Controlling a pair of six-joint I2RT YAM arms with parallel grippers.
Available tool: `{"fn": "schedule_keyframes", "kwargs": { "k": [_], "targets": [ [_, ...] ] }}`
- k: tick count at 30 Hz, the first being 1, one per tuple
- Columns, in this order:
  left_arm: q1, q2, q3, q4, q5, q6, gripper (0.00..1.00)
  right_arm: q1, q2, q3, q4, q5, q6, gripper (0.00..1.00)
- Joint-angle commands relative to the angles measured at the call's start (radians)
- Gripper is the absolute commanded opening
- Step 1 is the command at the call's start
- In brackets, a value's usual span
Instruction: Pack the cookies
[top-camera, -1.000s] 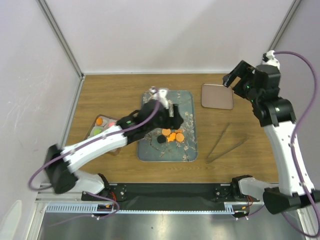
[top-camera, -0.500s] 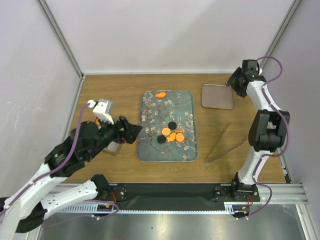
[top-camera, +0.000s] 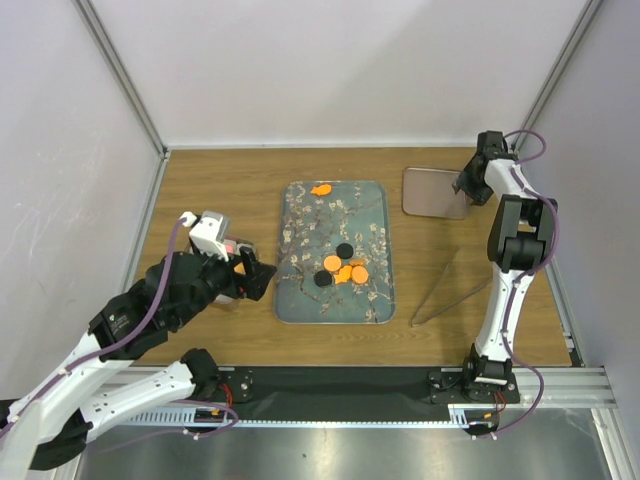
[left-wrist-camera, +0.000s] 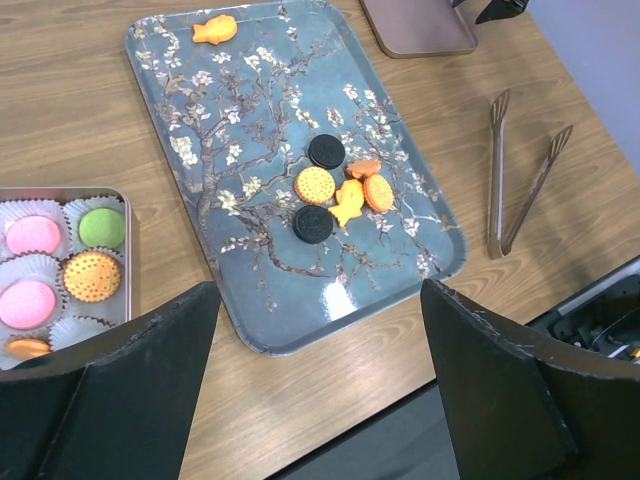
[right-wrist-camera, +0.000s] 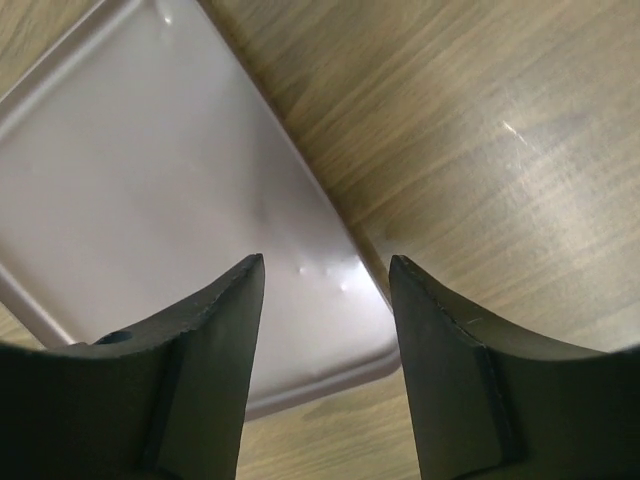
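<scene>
Several cookies lie on the floral tray (top-camera: 300, 300): a cluster of orange and black discs (top-camera: 345, 270) and one irregular orange piece (top-camera: 321, 189) at the far end. In the left wrist view I see black (left-wrist-camera: 326, 151) and orange (left-wrist-camera: 315, 185) discs on the tray (left-wrist-camera: 210, 150). A tin (left-wrist-camera: 125, 290) to its left holds pink (left-wrist-camera: 34, 235), green (left-wrist-camera: 102, 227) and orange (left-wrist-camera: 92, 276) cookies in paper cups. My left gripper (top-camera: 255, 280) (left-wrist-camera: 318, 290) hangs open and empty by the tray's left edge. My right gripper (top-camera: 468, 186) (right-wrist-camera: 325, 265) is open, astride the edge of the lid (right-wrist-camera: 150, 170).
The pinkish lid (top-camera: 433, 192) lies on the wood at the far right. Metal tongs (top-camera: 450, 290) (left-wrist-camera: 520, 180) lie right of the tray. White walls close in the table at the back and on both sides.
My left arm pulled back from the tray's middle to its left edge. My right arm dropped to the lid's right edge and its jaws narrowed.
</scene>
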Motion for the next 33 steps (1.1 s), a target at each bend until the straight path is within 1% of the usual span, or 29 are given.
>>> {"fn": "schedule_keyframes", "kwargs": {
  "k": [1, 11, 14, 18, 25, 29, 30, 33],
  "targets": [
    [0.007, -0.006, -0.004, 0.021, -0.008, 0.038, 0.88, -0.004, 0.034, 0.074, -0.019, 0.015, -0.036, 0.58],
    [0.007, -0.008, -0.021, 0.024, -0.014, 0.039, 0.89, -0.004, 0.101, 0.140, -0.038, 0.007, -0.054, 0.52],
    [0.007, -0.005, -0.024, 0.024, -0.022, 0.039, 0.89, -0.004, 0.112, 0.147, -0.041, 0.001, -0.059, 0.47],
    [0.007, -0.006, -0.020, 0.024, -0.023, 0.038, 0.89, -0.004, 0.120, 0.146, -0.043, -0.002, -0.066, 0.36],
    [0.007, -0.006, -0.018, 0.023, -0.025, 0.042, 0.89, -0.004, 0.109, 0.120, -0.043, 0.005, -0.077, 0.32],
    [0.005, -0.003, -0.020, 0.029, -0.023, 0.045, 0.89, -0.004, 0.092, 0.089, -0.035, 0.008, -0.086, 0.24],
    [0.007, -0.002, -0.020, 0.030, -0.023, 0.047, 0.89, -0.004, 0.081, 0.072, -0.027, 0.008, -0.088, 0.20],
    [0.007, 0.001, -0.023, 0.035, -0.025, 0.053, 0.89, -0.004, 0.049, 0.022, -0.003, 0.012, -0.089, 0.16]
  ]
}}
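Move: The lid lies flat just under the open right gripper, its middle roughly 8 cm to the hand's left, 3 cm ahead and 3 cm below, with its right rim between the fingertips. The tongs lie about 24 cm back and 4 cm left of this hand; the big tray's middle is some 35 cm left and 15 cm back. From the raised left hand, the lid is about 39 cm ahead, 40 cm right and 28 cm below. Downward by about 2 cm and slightly forward, the right hand settles onto the lid's right rim, one fingertip inside the rim and the other outside. Most of the closing comes after the descent slows: the half-open fingers draw nearly shut and pinch the rim near its near-right corner, with hardly any wrist turn. ##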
